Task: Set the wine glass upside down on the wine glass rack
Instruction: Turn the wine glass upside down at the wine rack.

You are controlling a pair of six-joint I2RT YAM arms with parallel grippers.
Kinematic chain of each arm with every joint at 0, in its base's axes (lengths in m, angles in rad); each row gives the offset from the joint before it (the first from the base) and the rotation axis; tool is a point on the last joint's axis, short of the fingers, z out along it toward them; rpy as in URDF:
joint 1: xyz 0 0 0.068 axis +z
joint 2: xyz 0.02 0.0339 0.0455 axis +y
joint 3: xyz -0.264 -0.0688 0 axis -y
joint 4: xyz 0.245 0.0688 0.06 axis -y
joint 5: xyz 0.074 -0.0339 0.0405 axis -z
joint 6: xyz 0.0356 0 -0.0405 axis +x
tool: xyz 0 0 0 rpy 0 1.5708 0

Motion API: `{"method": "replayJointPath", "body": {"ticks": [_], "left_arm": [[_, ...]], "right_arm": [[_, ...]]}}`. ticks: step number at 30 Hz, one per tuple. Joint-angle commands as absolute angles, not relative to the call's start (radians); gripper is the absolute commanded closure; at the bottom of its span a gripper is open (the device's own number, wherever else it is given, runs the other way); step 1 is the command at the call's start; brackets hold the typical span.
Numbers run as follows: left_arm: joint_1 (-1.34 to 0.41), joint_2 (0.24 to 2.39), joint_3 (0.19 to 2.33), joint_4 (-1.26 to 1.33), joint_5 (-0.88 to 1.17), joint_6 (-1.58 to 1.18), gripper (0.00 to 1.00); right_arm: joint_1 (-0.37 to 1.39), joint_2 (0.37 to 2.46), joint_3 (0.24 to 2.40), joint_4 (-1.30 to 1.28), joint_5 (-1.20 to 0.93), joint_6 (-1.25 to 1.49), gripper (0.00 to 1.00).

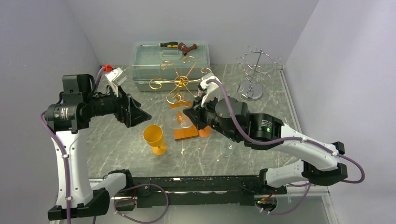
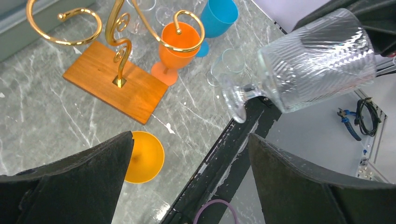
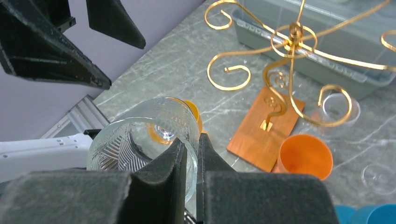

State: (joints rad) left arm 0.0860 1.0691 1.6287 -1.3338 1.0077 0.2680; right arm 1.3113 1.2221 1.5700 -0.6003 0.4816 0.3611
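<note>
My right gripper point(image 1: 190, 115) point(image 3: 191, 138) is shut on the rim of a clear ribbed wine glass point(image 1: 177, 118) point(image 3: 140, 140). It holds the glass on its side above the table, with the foot pointing toward the left arm. The glass also shows in the left wrist view point(image 2: 317, 60). The gold scrolled wine glass rack point(image 1: 180, 81) point(image 2: 116, 32) point(image 3: 289, 42) stands on a wooden base point(image 1: 187, 133) point(image 3: 266, 130), just behind the held glass. My left gripper point(image 1: 139, 113) point(image 2: 190, 135) is open and empty, level with the glass and to its left.
A yellow goblet point(image 1: 154, 137) point(image 2: 142, 156) stands in front of the left gripper. An orange cup point(image 1: 204, 132) point(image 3: 303, 156), clear glasses point(image 1: 227, 148) point(image 3: 341, 107) and a blue cup point(image 2: 217, 18) stand near the base. A clear toolbox point(image 1: 170, 65) and a silver wire rack point(image 1: 254, 70) stand at the back.
</note>
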Motion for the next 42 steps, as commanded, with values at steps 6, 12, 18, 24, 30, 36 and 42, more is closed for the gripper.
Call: {"method": "replayJointPath", "body": {"ticks": [6,12,18,24,30,36,42], "left_arm": [[0.075,1.044,1.688,-1.387,1.084,0.259,0.14],[0.074,1.053,1.664,-1.435,1.094,0.271,0.31],[0.074,1.026,1.602,-1.382,1.071,0.250,0.25],[0.075,1.002,1.562,-1.302,1.056,0.213,0.24],[0.075,0.989,1.526,-1.215,1.083,0.191,0.33],[0.075,0.950,1.497,-1.107,1.064,0.163,0.48],[0.074,0.966,1.518,-1.121,1.060,0.224,0.98]], "right_arm": [[1.313,1.341,1.749,-0.412,0.475,0.219,1.00],[1.313,1.380,1.775,-0.299,0.457,0.186,1.00],[1.313,1.422,1.804,-0.244,0.387,0.201,1.00],[1.313,1.420,1.748,-0.183,0.327,0.247,1.00],[1.313,1.386,1.656,-0.104,0.291,0.293,1.00],[1.313,1.361,1.609,-0.091,0.279,0.334,1.00],[1.312,1.292,1.527,-0.068,0.269,0.371,1.00]]}}
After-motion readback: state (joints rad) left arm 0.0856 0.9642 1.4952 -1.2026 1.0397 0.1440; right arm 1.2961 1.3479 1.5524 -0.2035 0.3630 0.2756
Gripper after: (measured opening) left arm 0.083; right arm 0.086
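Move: The wine glass, lying sideways in my right fingers, has its middle about 13 cm to the right of my left hand, 1 cm back and 4 cm lower, its foot turned towards my left. From my left hand the yellow goblet stands 3 cm to the right, level ahead and 28 cm down; the gold rack is 12 cm ahead, 14 cm right, its middle 18 cm lower. My right hand has my open left fingers 16 cm to its left, 1 cm back, roughly level. I keep my right pinch on the bowl's wall and carry the glass foot-first to my left hand, about 8 cm left and 4 cm up, tilting the foot up some 10 degrees and easing back a centimetre at the end. My left hand draws back 2 cm, partly closes and sinks a little to wait, then edges forward and shuts its fingers on the edge of the foot. ##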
